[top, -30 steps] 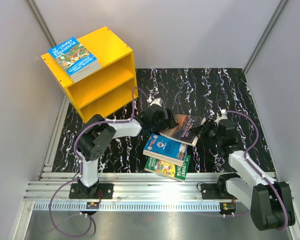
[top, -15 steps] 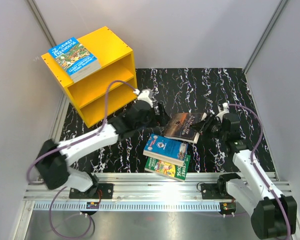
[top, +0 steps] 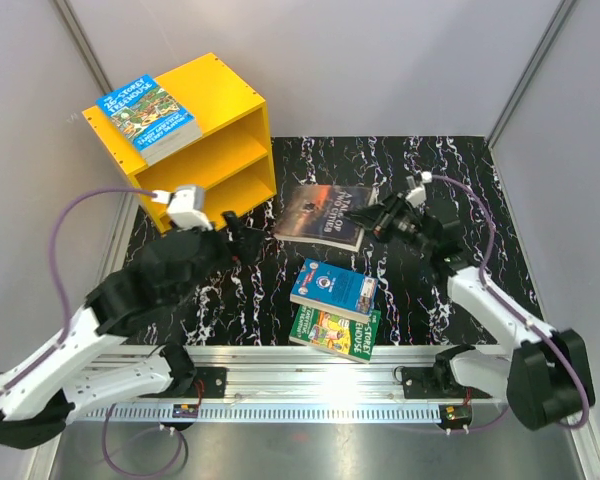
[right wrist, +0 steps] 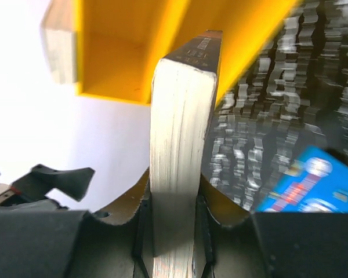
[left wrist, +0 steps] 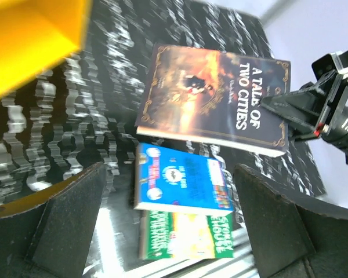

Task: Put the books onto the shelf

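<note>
A dark book [top: 320, 213] titled "A Tale of Two Cities" hangs flat above the mat, and my right gripper [top: 385, 222] is shut on its right edge. In the right wrist view its page edge [right wrist: 180, 145] stands clamped in the right gripper [right wrist: 173, 202], pointing at the yellow shelf [right wrist: 133, 35]. A blue book [top: 332, 288] lies on a green book [top: 335, 333] near the front rail. Another book [top: 147, 117] lies on top of the shelf [top: 205, 150]. My left gripper [top: 235, 235] is open and empty, left of the dark book. From it I see the dark book [left wrist: 214, 98] and the blue book [left wrist: 180, 185] beyond the left gripper [left wrist: 168, 174].
The shelf stands at the back left corner against the grey wall, open front facing the mat [top: 450, 180]. Grey walls close in left, back and right. An aluminium rail [top: 310, 385] runs along the near edge by the arm bases.
The right gripper has lifted the dark book off the blue one and carried it back and left toward the shelf. The left arm has drawn back to the left, away from the books.
</note>
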Robot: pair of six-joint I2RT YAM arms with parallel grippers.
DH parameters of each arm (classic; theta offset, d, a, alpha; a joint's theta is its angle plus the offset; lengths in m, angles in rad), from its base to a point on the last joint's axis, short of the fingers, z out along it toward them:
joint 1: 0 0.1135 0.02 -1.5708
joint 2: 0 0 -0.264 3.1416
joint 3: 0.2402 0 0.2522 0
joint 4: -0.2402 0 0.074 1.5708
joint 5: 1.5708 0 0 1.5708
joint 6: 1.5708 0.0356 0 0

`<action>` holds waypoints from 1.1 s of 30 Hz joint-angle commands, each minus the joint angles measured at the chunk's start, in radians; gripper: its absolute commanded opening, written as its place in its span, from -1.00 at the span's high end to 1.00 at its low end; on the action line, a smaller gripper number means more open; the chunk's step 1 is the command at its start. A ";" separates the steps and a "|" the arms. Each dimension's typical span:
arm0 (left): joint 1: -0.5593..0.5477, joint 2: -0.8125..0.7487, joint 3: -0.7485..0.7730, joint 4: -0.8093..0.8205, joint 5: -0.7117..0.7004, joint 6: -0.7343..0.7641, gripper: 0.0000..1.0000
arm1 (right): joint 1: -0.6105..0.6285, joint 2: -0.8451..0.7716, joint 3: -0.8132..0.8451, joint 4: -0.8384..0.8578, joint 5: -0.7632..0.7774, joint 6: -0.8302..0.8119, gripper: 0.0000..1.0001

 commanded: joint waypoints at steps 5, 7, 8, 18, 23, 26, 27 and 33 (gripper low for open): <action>-0.004 -0.147 0.152 -0.279 -0.227 0.045 -0.90 | 0.143 0.263 0.275 0.587 0.044 0.186 1.00; -0.004 -0.170 0.185 -0.305 -0.245 0.051 -0.90 | 0.170 0.325 0.349 0.604 0.066 0.209 1.00; -0.004 -0.176 0.195 -0.329 -0.253 0.052 -0.90 | 0.181 0.387 0.377 0.623 0.071 0.212 1.00; -0.004 -0.245 0.241 -0.394 -0.273 0.089 -0.92 | 0.313 0.696 0.652 0.571 0.340 0.218 1.00; -0.004 -0.272 0.245 -0.405 -0.225 0.081 -0.92 | 0.405 0.771 0.716 0.560 0.572 0.172 1.00; -0.002 -0.285 0.259 -0.429 -0.215 0.080 -0.92 | 0.440 0.807 0.733 0.575 0.745 0.169 1.00; -0.002 -0.286 0.276 -0.440 -0.214 0.071 -0.92 | 0.460 0.817 0.740 0.581 0.825 0.167 1.00; -0.002 -0.298 0.305 -0.498 -0.188 0.055 -0.92 | 0.508 0.908 0.856 0.520 1.080 0.229 1.00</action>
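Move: A Tale of Two Cities, already off the table, is pinched by its near right edge in the right hand. The shelf's upper compartment opening lies about 38 cm to that hand's left, 16 cm ahead and roughly level. The books on the shelf top are some 47 cm left, 22 cm ahead and 13 cm above. The blue book lies 5 cm left, 10 cm back and 23 cm below. From the left hand, the opening is about 24 cm ahead, 9 cm left and 6 cm lower. The dark book, kept pinched by its edge, is carried left and forward into the shelf's upper compartment by the right hand, some 25 cm in all, rising about 7 cm and then sinking back; the wrist lifts the hand's left side and finally swings clockwise. The open, empty left hand draws off about 15 cm left, also back and up, away from the compartment opening. ##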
